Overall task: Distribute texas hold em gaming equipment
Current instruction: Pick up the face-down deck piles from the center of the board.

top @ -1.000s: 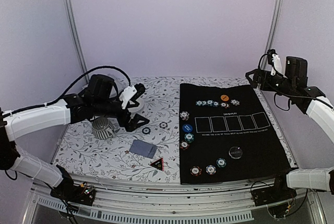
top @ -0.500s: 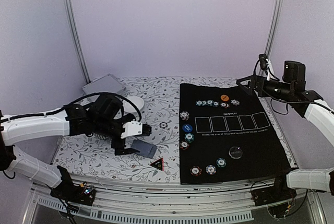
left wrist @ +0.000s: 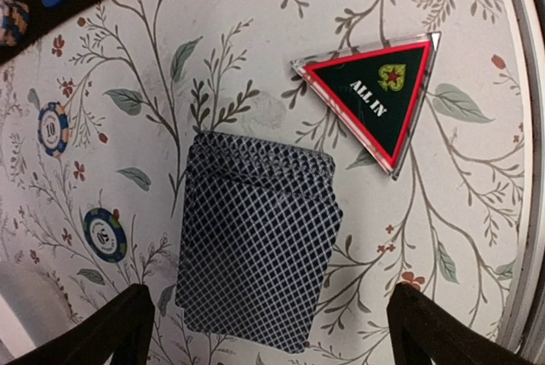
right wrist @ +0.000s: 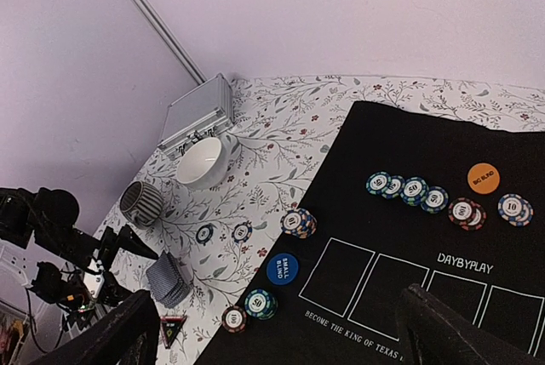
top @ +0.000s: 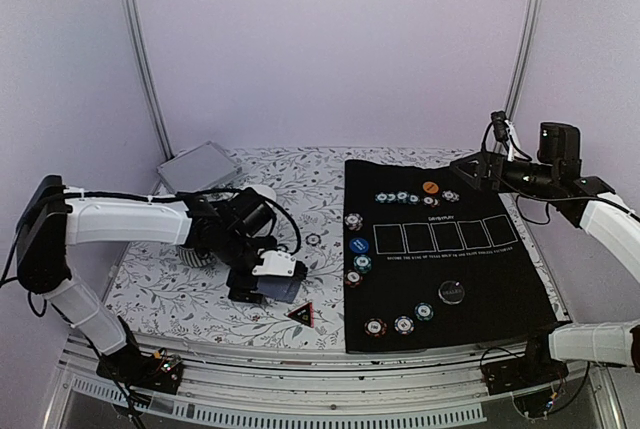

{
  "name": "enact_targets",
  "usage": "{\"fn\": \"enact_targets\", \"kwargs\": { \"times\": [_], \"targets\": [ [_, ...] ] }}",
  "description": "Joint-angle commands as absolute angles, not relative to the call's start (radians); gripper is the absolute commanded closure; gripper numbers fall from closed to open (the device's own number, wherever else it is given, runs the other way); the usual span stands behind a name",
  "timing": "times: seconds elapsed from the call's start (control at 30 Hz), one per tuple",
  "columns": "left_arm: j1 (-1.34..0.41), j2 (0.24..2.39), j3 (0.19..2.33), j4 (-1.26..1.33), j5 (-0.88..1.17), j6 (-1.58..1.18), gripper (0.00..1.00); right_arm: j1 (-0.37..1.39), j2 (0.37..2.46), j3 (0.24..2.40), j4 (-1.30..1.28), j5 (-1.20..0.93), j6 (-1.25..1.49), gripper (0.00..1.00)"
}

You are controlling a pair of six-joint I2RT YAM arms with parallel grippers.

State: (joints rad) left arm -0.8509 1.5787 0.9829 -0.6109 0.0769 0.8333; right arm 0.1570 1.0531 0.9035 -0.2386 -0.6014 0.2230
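The playing cards (left wrist: 255, 237) lie as a loosely squared, lattice-backed deck on the floral cloth; they show again as the deck (top: 280, 287) and the deck (right wrist: 169, 278). My left gripper (left wrist: 272, 331) hovers right over it, open, one finger on either side and touching nothing; from above, the left gripper (top: 258, 279) covers part of the deck. Two loose chips (left wrist: 105, 234) lie beside the deck. On the black mat (top: 500, 289) sit a row of chips (top: 410, 197), an orange chip (top: 430, 187), a blue button (top: 359, 245) and a black disc (top: 452, 291). My right gripper (top: 470, 164) hangs open, high over the mat's far right.
A triangular "ALL IN" marker (left wrist: 375, 101) lies just in front of the deck near the table's front edge. A silver case (top: 198, 164), a white bowl (right wrist: 203, 161) and a striped mug (right wrist: 140, 203) stand at the back left. Three more chips (top: 403, 324) sit at the mat's near edge.
My left arm swung from beside the bowl toward the front and now sits over the deck. The right gripper drifted slightly left. Both stayed open.
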Motion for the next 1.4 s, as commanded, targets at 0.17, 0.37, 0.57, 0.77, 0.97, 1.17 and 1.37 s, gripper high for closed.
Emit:
{"fn": "enact_targets", "kwargs": {
  "times": [0.17,0.37,0.57,0.77,0.97,1.17,1.37],
  "targets": [
    [-0.828,1.742,1.073,-0.633,0.059,0.911,0.02,0.159,1.070,0.897,-0.235,-0.638,0.229,0.01],
    [-0.819,1.816,1.134,-0.661,0.093,0.925,0.02,0.158,1.068,0.895,-0.238,-0.635,0.230,0.01],
    [-0.819,1.859,1.152,-0.693,0.104,0.937,0.02,0.159,1.076,0.900,-0.239,-0.636,0.227,0.01],
    [-0.821,1.869,1.142,-0.708,0.110,0.937,0.09,0.158,1.084,0.901,-0.243,-0.633,0.227,0.01],
    [-0.830,1.885,1.133,-0.666,0.084,0.916,0.22,0.158,1.076,0.900,-0.245,-0.627,0.225,0.01],
    [-0.841,1.863,1.112,-0.629,0.070,0.872,0.35,0.158,1.085,0.906,-0.248,-0.639,0.229,0.01],
    [-0.844,1.816,1.088,-0.586,0.060,0.842,0.42,0.158,1.083,0.905,-0.253,-0.647,0.240,0.01]
  ]
}}
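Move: The face-down deck pile lies about 5 cm below the left hand, some 2 cm ahead and 2 cm to its right, its short side across the open fingers. From this hand, the ALL IN triangle is about 4 cm back and 7 cm right; the 50 chip is roughly 10 cm ahead and 3 cm right, the 10 chip some 11 cm ahead and 9 cm right. For the right hand, the deck is about 34 cm left, 9 cm back and 27 cm down. Down onto the deck pile goes the left hand, about 5 cm, easing forward and a little right by some 2 cm while the wrist tilts to point more nearly straight down. Low over the table it all but stops, and the wide-open fingers close by about a third, one either side of the pile, onto its two long edges. ##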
